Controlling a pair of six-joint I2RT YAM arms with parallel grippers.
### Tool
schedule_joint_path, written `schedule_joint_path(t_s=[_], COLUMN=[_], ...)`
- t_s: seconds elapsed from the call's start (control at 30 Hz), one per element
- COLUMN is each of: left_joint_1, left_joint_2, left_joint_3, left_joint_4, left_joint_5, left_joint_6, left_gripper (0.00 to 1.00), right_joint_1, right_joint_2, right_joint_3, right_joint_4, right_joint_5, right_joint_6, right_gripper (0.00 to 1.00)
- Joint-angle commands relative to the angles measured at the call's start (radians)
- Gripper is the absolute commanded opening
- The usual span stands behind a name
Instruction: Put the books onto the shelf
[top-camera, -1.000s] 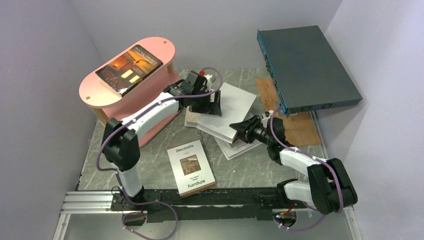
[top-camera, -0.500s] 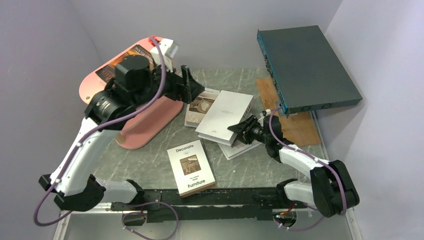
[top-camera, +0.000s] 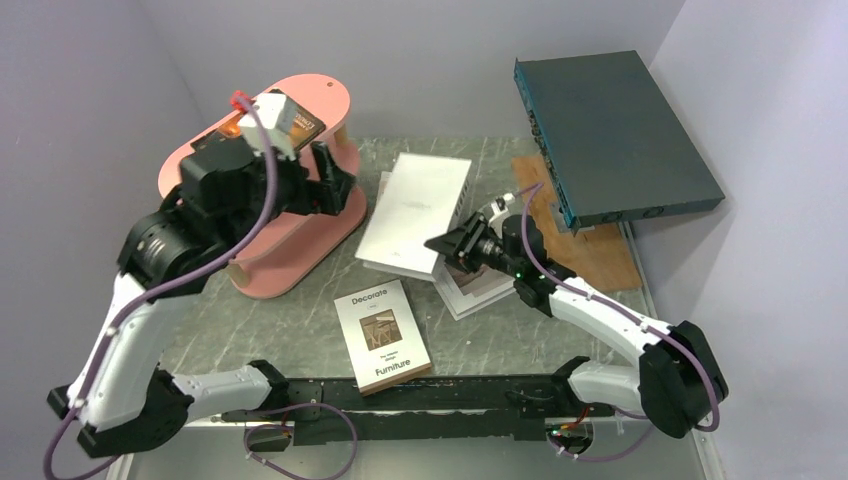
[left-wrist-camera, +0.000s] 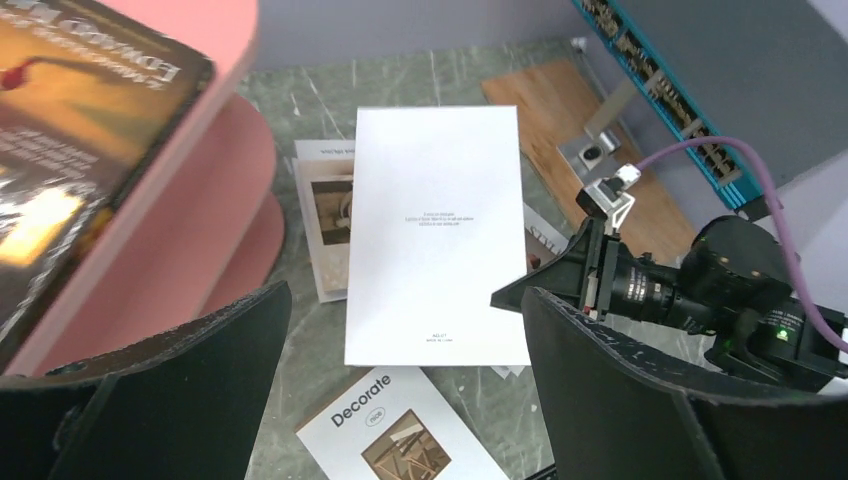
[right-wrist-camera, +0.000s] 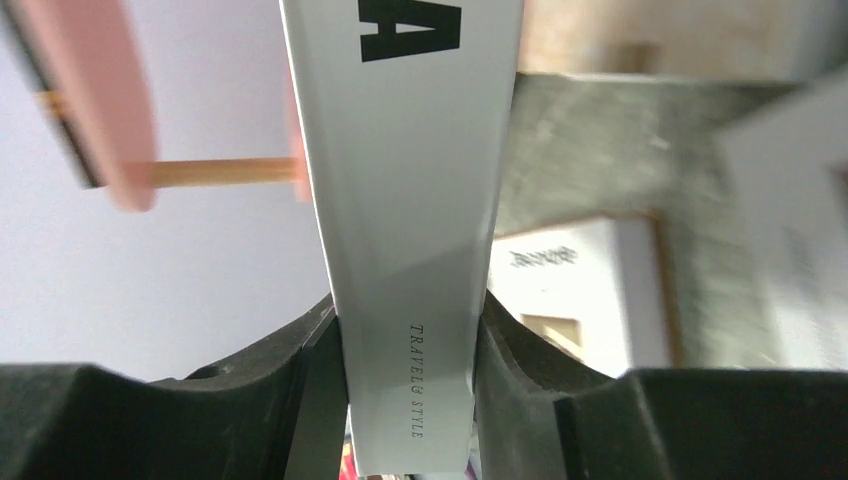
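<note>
My right gripper (top-camera: 443, 246) is shut on the spine edge of a thick white book (top-camera: 415, 213), held lifted over the pile. In the right wrist view the jaws (right-wrist-camera: 410, 330) clamp both sides of that spine (right-wrist-camera: 405, 200). My left gripper (top-camera: 334, 182) hangs open and empty high beside the salmon-pink shelf (top-camera: 292, 228). An orange-brown book (top-camera: 300, 124) lies on the shelf's top tier, mostly hidden by the left arm. The "Decorate Furniture" book (top-camera: 382, 335) lies flat near the front. More white books (top-camera: 480, 287) lie under the right gripper.
A large dark teal box (top-camera: 612, 135) leans at the back right over a brown wooden board (top-camera: 598, 255). In the left wrist view a photo-cover book (left-wrist-camera: 325, 205) lies beside the shelf's lower tiers (left-wrist-camera: 215, 215), under the lifted white book (left-wrist-camera: 435, 230).
The left arm has risen from the book pile and swung left to the shelf. The right gripper has lifted the white book and moved it slightly left, still over the pile.
</note>
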Motion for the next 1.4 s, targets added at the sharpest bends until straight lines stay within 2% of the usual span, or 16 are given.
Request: schedule_joint_path(t_s=[0.0, 0.2, 0.47, 0.73, 1.03, 1.37], left_joint_1=[0.004, 0.003, 0.004, 0.003, 0.004, 0.003], left_joint_2=[-0.102, -0.144, -0.198, -0.222, -0.232, -0.265], left_joint_3=[-0.02, -0.026, -0.04, -0.051, -0.063, -0.05], left_joint_4=[0.02, 0.003, 0.021, 0.009, 0.004, -0.012], left_joint_5=[-0.117, -0.157, -0.189, -0.201, -0.214, -0.239], left_joint_6=[-0.033, -0.053, -0.073, -0.093, -0.096, -0.098], left_gripper=[0.93, 0.92, 0.92, 0.91, 0.91, 0.91], right_joint_1=[0.08, 0.183, 0.212, 0.246, 0.288, 0.348], right_joint_2=[-0.002, 0.059, 0.24, 0.326, 0.383, 0.497], right_joint_3=[0.155, 0.234, 0.279, 0.312, 0.379, 0.445], right_joint_4=[0.185, 0.26, 0.438, 0.567, 0.574, 0.566], right_joint_5=[0.119, 0.219, 0.185, 0.131, 0.108, 0.177], right_joint_6=[-0.018, -0.012, 0.142, 0.174, 0.195, 0.253], right_gripper=[0.0, 0.0, 0.0, 0.0, 0.0, 0.0])
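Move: The right hand already grips the white book by its near right part. The shelf's middle compartment lies about 30 cm to its left, 12 cm ahead and 9 cm higher. From the same hand, the cup book lies 13 cm ahead, 7 cm left and 15 cm down; the Decorate book lies 14 cm back, 12 cm left and equally low. From the left hand, the compartment is some 12 cm ahead, 12 cm left and 17 cm below. Carry the white book left with the right gripper, about 16 cm, and raise it some 9 cm, rising, dipping and rising again, towards the gap below the shelf's top board. Keep the pinch and roll the wrist about 20 degrees so that the fingers come level. Draw the empty, open left gripper about 8 cm left, slightly back and up, swinging it counter-clockwise. ##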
